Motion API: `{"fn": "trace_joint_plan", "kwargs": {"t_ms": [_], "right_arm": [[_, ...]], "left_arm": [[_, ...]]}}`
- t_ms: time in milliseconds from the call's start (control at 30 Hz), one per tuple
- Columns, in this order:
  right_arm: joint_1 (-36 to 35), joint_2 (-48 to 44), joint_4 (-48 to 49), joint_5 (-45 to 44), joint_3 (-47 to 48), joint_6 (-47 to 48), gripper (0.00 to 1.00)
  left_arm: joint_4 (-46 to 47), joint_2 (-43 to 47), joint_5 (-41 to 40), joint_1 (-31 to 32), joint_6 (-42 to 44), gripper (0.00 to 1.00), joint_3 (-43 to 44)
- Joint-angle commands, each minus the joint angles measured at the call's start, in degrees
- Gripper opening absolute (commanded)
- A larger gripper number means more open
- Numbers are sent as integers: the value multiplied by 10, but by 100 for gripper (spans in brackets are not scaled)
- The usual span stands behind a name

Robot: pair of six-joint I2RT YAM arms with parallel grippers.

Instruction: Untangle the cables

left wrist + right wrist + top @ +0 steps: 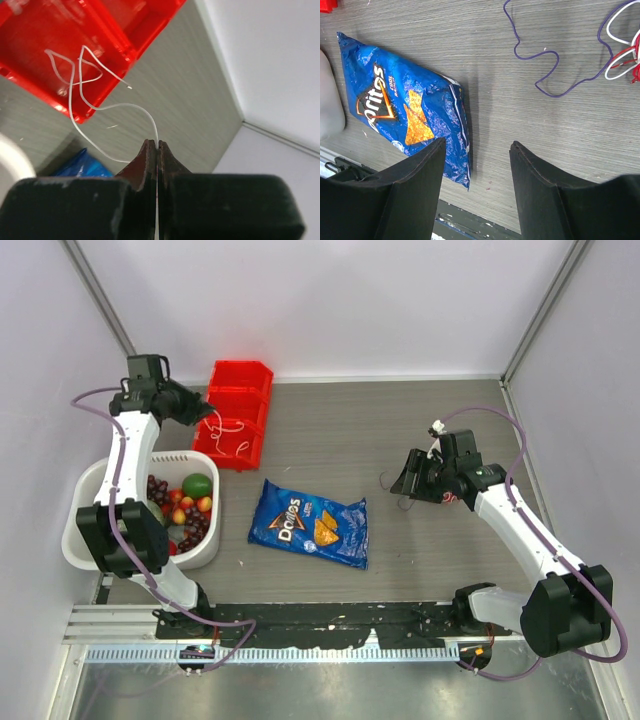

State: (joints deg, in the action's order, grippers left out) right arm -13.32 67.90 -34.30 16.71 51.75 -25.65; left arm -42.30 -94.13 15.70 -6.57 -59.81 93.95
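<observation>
My left gripper is shut on one end of a thin white cable. That cable hangs in loose loops over the red bin. My right gripper stands open above bare table, nothing between its fingers. Ahead of it lies a bluish-purple cable in a wavy line. At the right edge of the right wrist view, white loops and a red cord lie bunched together.
A blue Doritos bag lies in the middle of the table, just left of the right gripper. A white basket of fruit stands at the left, below the red bin. Walls close in the back and sides.
</observation>
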Motion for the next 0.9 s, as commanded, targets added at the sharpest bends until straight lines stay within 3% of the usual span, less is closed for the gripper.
{"fn": "trace_joint_plan", "kwargs": {"t_ms": [0,200,533,867], "right_arm": [[1,-3,15,7,2,-4,59],[1,-3,11,3,2,-8,59],[0,-5,-42,-14,47,2,59],[1,-24,-58,-33,45,-4,59]], "left_arm": [[-30,3,-67,12,36,0,-22],[-44,10,-118,17,64,0,-37],[68,-63,-68,32,60,0,-79],[28,-138,-41,44,113,4,-30]]}}
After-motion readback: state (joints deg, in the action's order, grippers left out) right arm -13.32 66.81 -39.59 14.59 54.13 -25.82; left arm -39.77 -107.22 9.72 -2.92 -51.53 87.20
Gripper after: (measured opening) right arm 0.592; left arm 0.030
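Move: The white cable already hangs from the left hand's shut fingers; the red tray's nearest compartment, where it is being taken, has its middle about 5 cm ahead, 2 cm left and roughly 24 cm below that hand. The fruit basket lies some 12 cm back and 20 cm left of the hand, the chip bag about 15 cm back and 19 cm right. From the right hand, that compartment is roughly 20 cm ahead, 44 cm left and 12 cm lower. The white cable is lowered towards the tray's nearest compartment, still pinched in the left fingertips. The left hand sinks about 15 cm almost straight down, drawing back a couple of centimetres early on and then regaining them, while its fingers tip some 15 degrees more steeply downward and stay practically shut. ##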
